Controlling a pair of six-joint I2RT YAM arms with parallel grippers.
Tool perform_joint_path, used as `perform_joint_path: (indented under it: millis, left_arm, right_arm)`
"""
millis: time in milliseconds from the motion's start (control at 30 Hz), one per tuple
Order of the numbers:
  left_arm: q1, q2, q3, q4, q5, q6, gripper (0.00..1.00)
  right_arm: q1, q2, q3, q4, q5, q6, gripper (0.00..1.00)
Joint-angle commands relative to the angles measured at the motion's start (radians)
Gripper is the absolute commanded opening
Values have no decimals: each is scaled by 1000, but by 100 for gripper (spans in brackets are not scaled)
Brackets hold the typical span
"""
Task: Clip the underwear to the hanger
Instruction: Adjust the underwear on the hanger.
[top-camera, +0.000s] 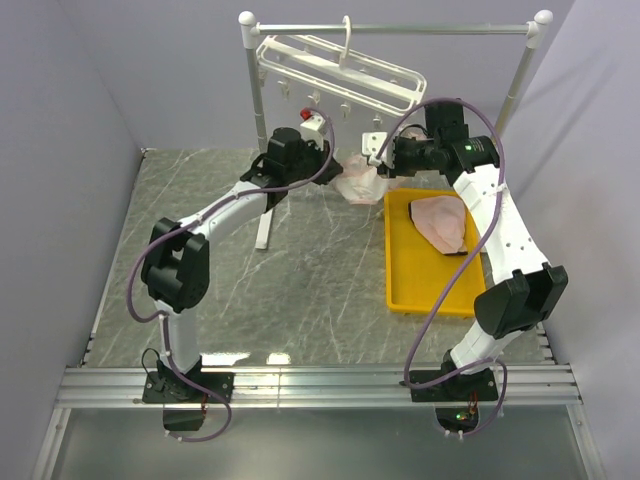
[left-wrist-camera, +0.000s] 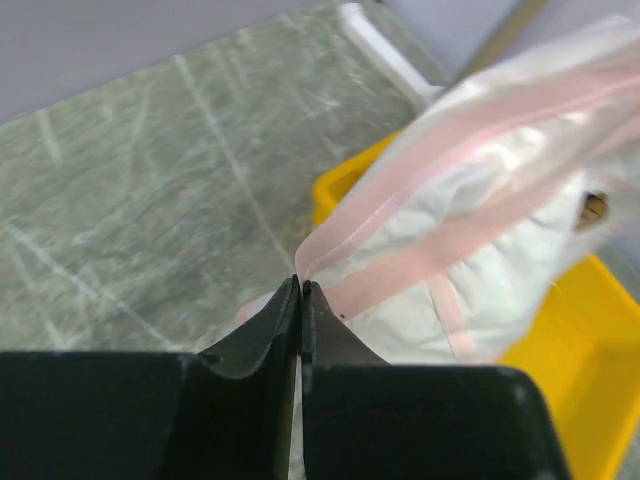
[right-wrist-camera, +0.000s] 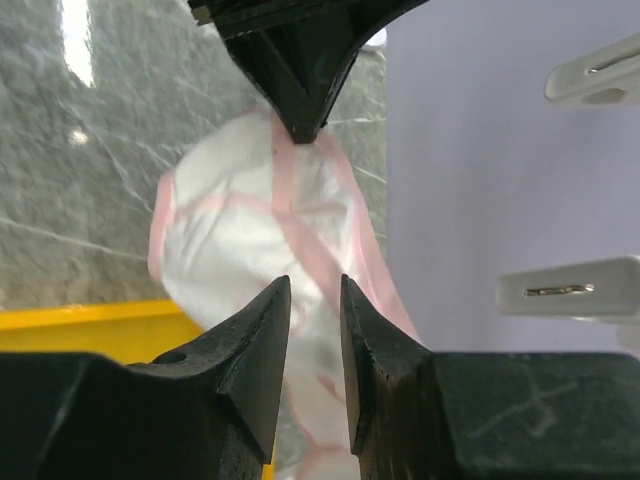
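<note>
A pale underwear (top-camera: 358, 185) with pink bands hangs in the air between both grippers, below the white hanger (top-camera: 340, 68). My left gripper (top-camera: 343, 170) is shut on a pink band at its edge, and in the left wrist view the gripper (left-wrist-camera: 300, 287) pinches that band while the underwear (left-wrist-camera: 480, 200) spreads to the right. In the right wrist view the underwear (right-wrist-camera: 250, 220) dangles from the left gripper (right-wrist-camera: 302, 125), and my right gripper (right-wrist-camera: 315, 290) stands with jaws a little apart, fabric showing in the gap. Two hanger clips (right-wrist-camera: 570, 290) hang at the right.
A yellow tray (top-camera: 395, 270) at the right holds another pink underwear (top-camera: 442, 222). The grey rail stand (top-camera: 400, 28) with white ball ends carries the hanger, and one of its legs (top-camera: 265, 205) stands beside the left arm. Purple walls close the sides.
</note>
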Motion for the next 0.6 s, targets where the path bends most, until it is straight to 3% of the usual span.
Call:
perform_joint_path:
  millis: [0, 233, 367, 567]
  left_arm:
    - [-27, -21, 3, 15, -178, 8, 9]
    - [-60, -49, -78, 37, -292, 13, 12]
    - [-57, -62, -121, 58, -243, -63, 13]
    - [-67, -87, -132, 47, -245, -53, 13]
  right_arm:
    - [-1, -39, 19, -28, 41, -114, 34]
    - [21, 12, 85, -49, 62, -146, 38]
    - [41, 10, 76, -86, 68, -209, 36]
    - [99, 21, 76, -138, 96, -278, 34]
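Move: The underwear's edge is already pinched in the left fingers, and the body of the cloth lies about 6 cm to their right and 4 cm lower. From the right hand that cloth is roughly 4 cm to the left, 4 cm ahead and 12 cm below. The hanger's right end is some 13 cm ahead of the right hand, 4 cm to its right and 9 cm above; the yellow box's middle lies about 9 cm back, 14 cm right and 29 cm down. Keeping the underwear's edge pinched, the left hand draws it down by nearly 6 cm, away from the hanger, while turning some 10 degrees counter-clockwise; its sideways and forward travel stays tiny. The right hand hovers above the stretched cloth with its fingers still partly open, inches forward at first, then eases about 2 cm left and slightly back, its wrist turning about 15 degrees. ##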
